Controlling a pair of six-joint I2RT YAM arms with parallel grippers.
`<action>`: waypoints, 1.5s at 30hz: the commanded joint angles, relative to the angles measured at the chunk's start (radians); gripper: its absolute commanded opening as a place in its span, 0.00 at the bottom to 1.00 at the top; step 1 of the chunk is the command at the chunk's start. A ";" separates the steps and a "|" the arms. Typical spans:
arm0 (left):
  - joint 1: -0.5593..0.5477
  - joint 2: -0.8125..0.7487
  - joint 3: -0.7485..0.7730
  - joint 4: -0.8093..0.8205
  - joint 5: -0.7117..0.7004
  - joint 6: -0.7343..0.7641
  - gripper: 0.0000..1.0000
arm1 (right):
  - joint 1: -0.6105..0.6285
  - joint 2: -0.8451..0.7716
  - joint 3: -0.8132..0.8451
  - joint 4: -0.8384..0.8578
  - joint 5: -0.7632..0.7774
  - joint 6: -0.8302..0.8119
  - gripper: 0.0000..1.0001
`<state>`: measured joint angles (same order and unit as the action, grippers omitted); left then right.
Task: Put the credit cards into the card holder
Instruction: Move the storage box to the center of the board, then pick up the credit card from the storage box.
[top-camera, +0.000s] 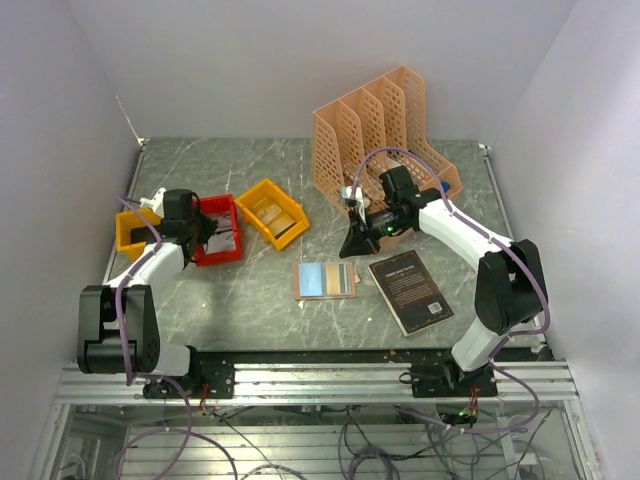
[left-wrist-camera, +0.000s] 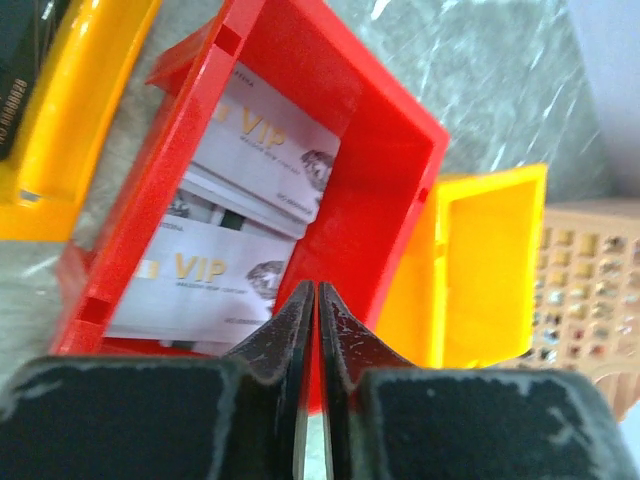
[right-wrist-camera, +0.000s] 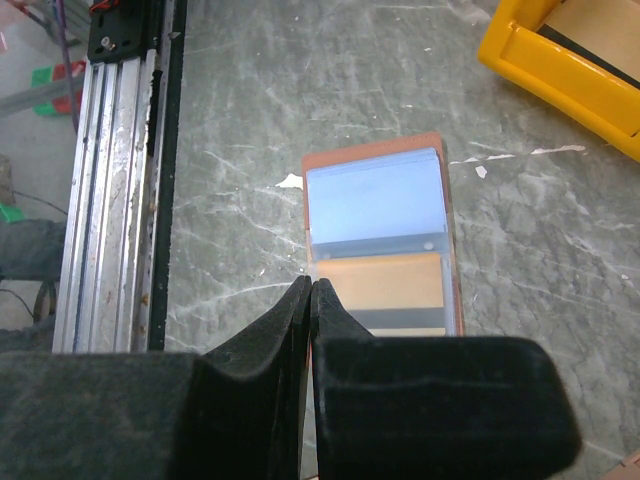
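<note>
Several pale grey credit cards (left-wrist-camera: 265, 150) printed "VIP" lie stacked in a red bin (left-wrist-camera: 395, 190); they also show in the top view as credit cards (top-camera: 224, 240). My left gripper (left-wrist-camera: 316, 292) hangs over the bin's middle, jaws shut with nothing between them. It shows in the top view as the left gripper (top-camera: 193, 236). The salmon-pink card holder (right-wrist-camera: 378, 160) lies open on the table, a tan card (right-wrist-camera: 385, 283) in its right half. My right gripper (right-wrist-camera: 311, 285) is shut and empty just beyond the holder's far edge. From above, the right gripper (top-camera: 353, 243) stands just beyond the card holder (top-camera: 325, 280).
A black book (top-camera: 410, 291) lies right of the holder. The peach lattice organizer (top-camera: 385, 125) stands behind the right arm. A yellow bin (top-camera: 272, 212) sits right of the red bin (top-camera: 232, 205), another yellow bin (top-camera: 133, 233) to its left. The rail (right-wrist-camera: 110, 180) edges the table.
</note>
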<state>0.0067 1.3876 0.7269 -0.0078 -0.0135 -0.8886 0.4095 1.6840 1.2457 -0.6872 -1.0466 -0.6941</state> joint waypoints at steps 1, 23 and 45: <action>-0.057 -0.012 -0.013 0.100 -0.181 -0.239 0.18 | -0.005 0.014 0.028 -0.018 -0.013 -0.019 0.03; -0.096 0.210 0.143 -0.129 -0.358 -0.578 0.52 | -0.004 0.016 0.032 -0.030 -0.008 -0.033 0.03; -0.131 0.338 0.204 -0.083 -0.433 -0.608 0.52 | -0.004 0.025 0.037 -0.040 -0.006 -0.047 0.03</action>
<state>-0.1169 1.7058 0.9157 -0.1020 -0.3977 -1.4837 0.4095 1.6913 1.2587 -0.7193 -1.0466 -0.7227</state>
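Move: The red storage box lies almost under the left hand, its middle about 4 cm ahead, some 2 cm to the left and 7 cm below. The left yellow box with the black cards stands about 17 cm left and 3 cm ahead of the hand; the other yellow box is 14 cm right and 8 cm ahead. From the right hand the red box's middle is some 30 cm left, 14 cm ahead and 12 cm down. Over the red box with its white VIP cards, the left hand comes down about 5 cm and forward some 4 cm after a brief small rise, reaching towards the box's middle. The wrist turns some 30 degrees counter-clockwise and the nearly shut fingers spread to about half open, ending low over the cards between the box walls; whether they touch anything can't be seen. ##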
